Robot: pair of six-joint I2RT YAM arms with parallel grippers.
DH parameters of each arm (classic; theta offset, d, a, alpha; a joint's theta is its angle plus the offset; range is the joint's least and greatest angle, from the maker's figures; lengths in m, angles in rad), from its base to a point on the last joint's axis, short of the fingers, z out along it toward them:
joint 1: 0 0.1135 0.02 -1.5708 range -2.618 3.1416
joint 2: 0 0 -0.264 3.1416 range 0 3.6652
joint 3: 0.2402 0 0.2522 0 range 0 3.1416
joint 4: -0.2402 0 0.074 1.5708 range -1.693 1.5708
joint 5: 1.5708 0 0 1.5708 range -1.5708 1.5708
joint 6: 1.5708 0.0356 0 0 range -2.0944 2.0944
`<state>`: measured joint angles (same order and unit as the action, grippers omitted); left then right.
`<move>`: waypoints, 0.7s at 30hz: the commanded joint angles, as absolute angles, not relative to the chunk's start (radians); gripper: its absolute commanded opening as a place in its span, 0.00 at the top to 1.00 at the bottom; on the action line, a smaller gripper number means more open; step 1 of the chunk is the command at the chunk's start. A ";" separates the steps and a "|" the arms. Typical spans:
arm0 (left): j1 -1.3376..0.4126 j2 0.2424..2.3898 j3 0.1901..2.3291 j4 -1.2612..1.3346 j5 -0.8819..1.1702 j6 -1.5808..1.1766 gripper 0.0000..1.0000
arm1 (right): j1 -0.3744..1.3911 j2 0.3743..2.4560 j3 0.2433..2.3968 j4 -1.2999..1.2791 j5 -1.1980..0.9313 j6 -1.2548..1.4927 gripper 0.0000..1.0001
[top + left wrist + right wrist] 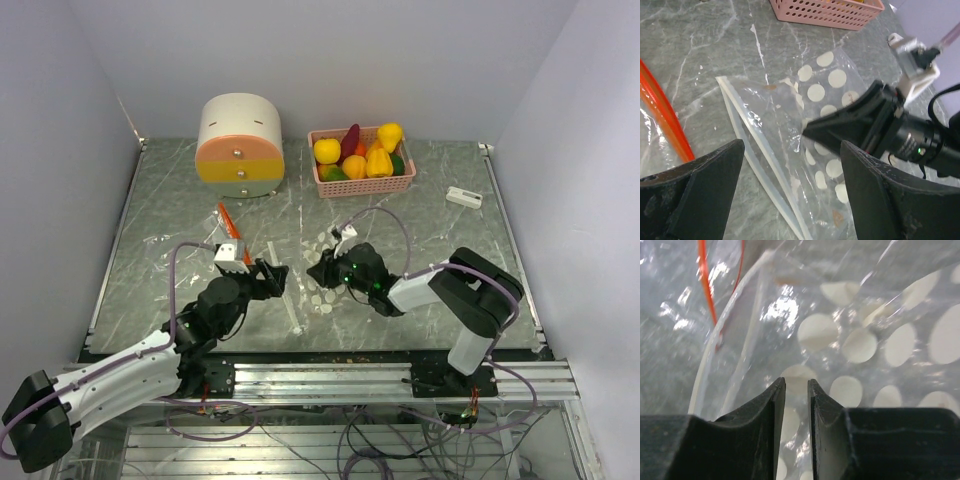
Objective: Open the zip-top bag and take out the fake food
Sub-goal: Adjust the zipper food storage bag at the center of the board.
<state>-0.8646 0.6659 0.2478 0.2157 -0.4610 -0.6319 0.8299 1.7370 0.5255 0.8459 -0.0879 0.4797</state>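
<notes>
The zip-top bag (318,288) is clear with white dots and lies flat mid-table, its pale zip strip (757,150) running along its left side. No fake food shows inside it. The fake food (360,155), in yellow, orange, green and dark purple, is piled in a pink basket (365,188) at the back. My left gripper (792,150) hovers open over the zip strip. My right gripper (796,382) is low over the dotted film (815,332), its jaws a narrow gap apart with film showing between them. Its black fingers (840,125) point toward the left gripper.
A round cream, orange and yellow drawer box (240,145) stands at the back left. A second clear bag with an orange zip strip (670,115) lies to the left. A small white device (463,197) sits at the right. White walls enclose the table.
</notes>
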 commanded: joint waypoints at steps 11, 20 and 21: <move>-0.856 0.692 0.308 0.107 -0.527 -0.615 0.06 | 0.726 1.698 0.624 0.738 0.074 0.350 0.45; -0.856 0.627 0.330 0.026 -0.592 -0.609 0.08 | 0.727 1.515 0.617 0.620 0.224 0.362 0.32; -0.857 0.604 0.331 0.006 -0.613 -0.610 0.08 | 0.727 1.475 0.602 0.609 0.261 0.357 0.32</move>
<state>-0.8635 0.6735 0.2966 0.0826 -0.5247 -0.6167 0.7277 1.6062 0.6334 0.6437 0.1146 0.3595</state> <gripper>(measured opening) 0.930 0.674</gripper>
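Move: The clear dotted bag lies flat right under the right hand, its middle about 1 cm back and some 2 cm below. Its white zip edge runs about 8 cm to the left and 4 cm back; the orange strip of the empty bag is some 20 cm left and 8 cm farther out than the hand, and the pink basket 26 cm ahead, 10 cm right. From the left hand the dotted bag is about 9 cm right, 2 cm ahead and 12 cm down. Fingers nearly shut and low on the dotted bag's film, the right hand sweeps forward about 6 cm towards the basket, pushing the bag along the board and edging to the right. It then slows, spreads its fingers to about two-thirds open and comes free of the film, lifting some 5 cm and shifting right to about 5 cm in all, while the wrist turns some 15 degrees clockwise. ##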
